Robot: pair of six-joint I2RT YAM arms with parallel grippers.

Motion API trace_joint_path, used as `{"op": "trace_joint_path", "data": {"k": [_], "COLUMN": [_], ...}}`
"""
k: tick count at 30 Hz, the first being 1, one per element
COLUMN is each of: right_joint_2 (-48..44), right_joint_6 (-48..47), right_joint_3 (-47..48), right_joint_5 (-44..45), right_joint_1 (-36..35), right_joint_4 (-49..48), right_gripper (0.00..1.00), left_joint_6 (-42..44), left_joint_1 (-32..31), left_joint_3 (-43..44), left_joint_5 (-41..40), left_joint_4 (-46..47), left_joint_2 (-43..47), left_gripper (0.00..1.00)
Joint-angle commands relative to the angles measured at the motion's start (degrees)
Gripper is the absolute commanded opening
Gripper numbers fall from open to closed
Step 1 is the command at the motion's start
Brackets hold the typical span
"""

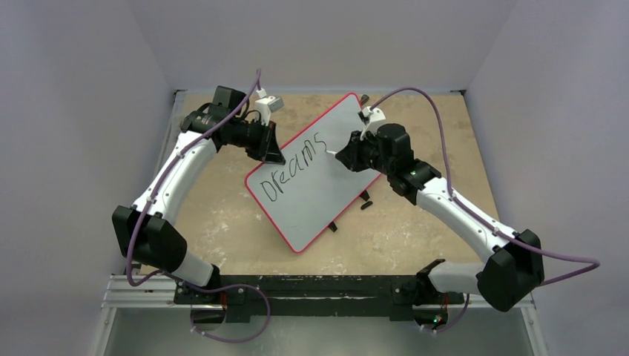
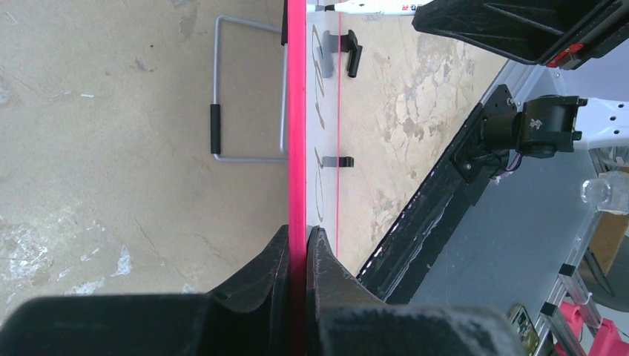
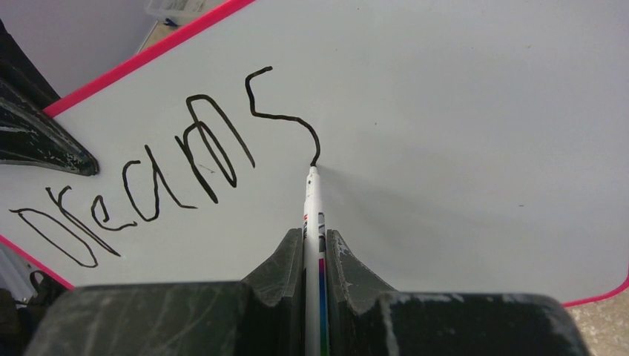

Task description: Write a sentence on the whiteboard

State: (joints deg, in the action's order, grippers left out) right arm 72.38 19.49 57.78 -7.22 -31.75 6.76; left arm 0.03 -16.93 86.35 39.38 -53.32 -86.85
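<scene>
The whiteboard (image 1: 326,204), white with a thin red rim, lies slantwise in the middle of the table. One black handwritten word, "Dreams" (image 1: 297,167), makes up the sentence on it. My left gripper (image 1: 271,152) is shut on the board's upper-left rim. In the left wrist view that red rim (image 2: 297,111) runs edge-on between the jaws of the left gripper (image 2: 298,233). My right gripper (image 3: 314,236) is shut on a white marker (image 3: 313,208). Its tip touches the whiteboard (image 3: 460,148) at the tail of the last "s" of the sentence (image 3: 170,163).
A grey wire bracket with a black grip (image 2: 248,89) is behind the board. Small black clips (image 1: 365,200) sit along the board's right edge. A black rail (image 1: 311,285) carries both arm bases at the near edge. Grey walls enclose the table.
</scene>
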Motion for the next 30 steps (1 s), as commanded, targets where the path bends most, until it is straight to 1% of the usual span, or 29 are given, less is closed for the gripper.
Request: {"op": "trace_joint_path", "data": {"k": [1, 15, 21, 26, 30], "right_joint_2": [-0.9, 0.0, -3.7, -7.6, -8.5], "right_joint_6": [-0.1, 0.7, 0.9, 1.2, 1.1], "right_joint_3": [-0.6, 2.4, 4.0, 2.5, 0.7], "right_joint_5": [-3.1, -7.4, -7.2, -6.9, -7.4], "right_joint_1": [0.0, 0.0, 0.0, 0.0, 0.0], "right_joint_4": [-1.8, -3.8, -3.4, -4.4, -3.9], "right_gripper": [0.00, 0.00, 0.00, 0.00, 0.00], "left_joint_6": [4.7, 4.7, 4.7, 4.6, 4.6], "left_joint_1": [-1.2, -1.2, -1.2, -1.2, -1.2], "left_joint_3": [-0.7, -0.7, -0.7, -0.7, -0.7], "left_joint_5": [-4.1, -4.0, -4.2, -4.5, -4.5], "left_joint_4": [1.6, 1.6, 1.6, 1.6, 1.7], "left_joint_2": [1.7, 1.7, 1.8, 1.8, 1.6], "left_gripper": [0.00, 0.00, 0.00, 0.00, 0.00]}}
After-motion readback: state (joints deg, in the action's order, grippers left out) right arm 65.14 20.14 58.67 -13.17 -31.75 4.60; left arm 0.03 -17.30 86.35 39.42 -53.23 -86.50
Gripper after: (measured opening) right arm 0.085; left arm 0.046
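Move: The right hand holds the marker with its tip on the lower curve of the "s", about 4 cm ahead of this hand, 4 cm to its left and 2 cm lower. The "m" stands some 8 cm to the left of the hand and 3 cm ahead; the whiteboard edge held by the left fingers lies level ahead, about 16 cm left. From the left hand, the "s" is roughly 12 cm to the right and 4 cm ahead. With the marker tip still on the whiteboard, the right hand draws slowly left and back for a good 1.5 cm, turning slightly counter-clockwise to run out the bottom of the "s". It then pulls the marker off the board with a quick rise of about 6 cm and a little back and right, fingers tipping up; the left hand keeps its pinch on the board's edge. ##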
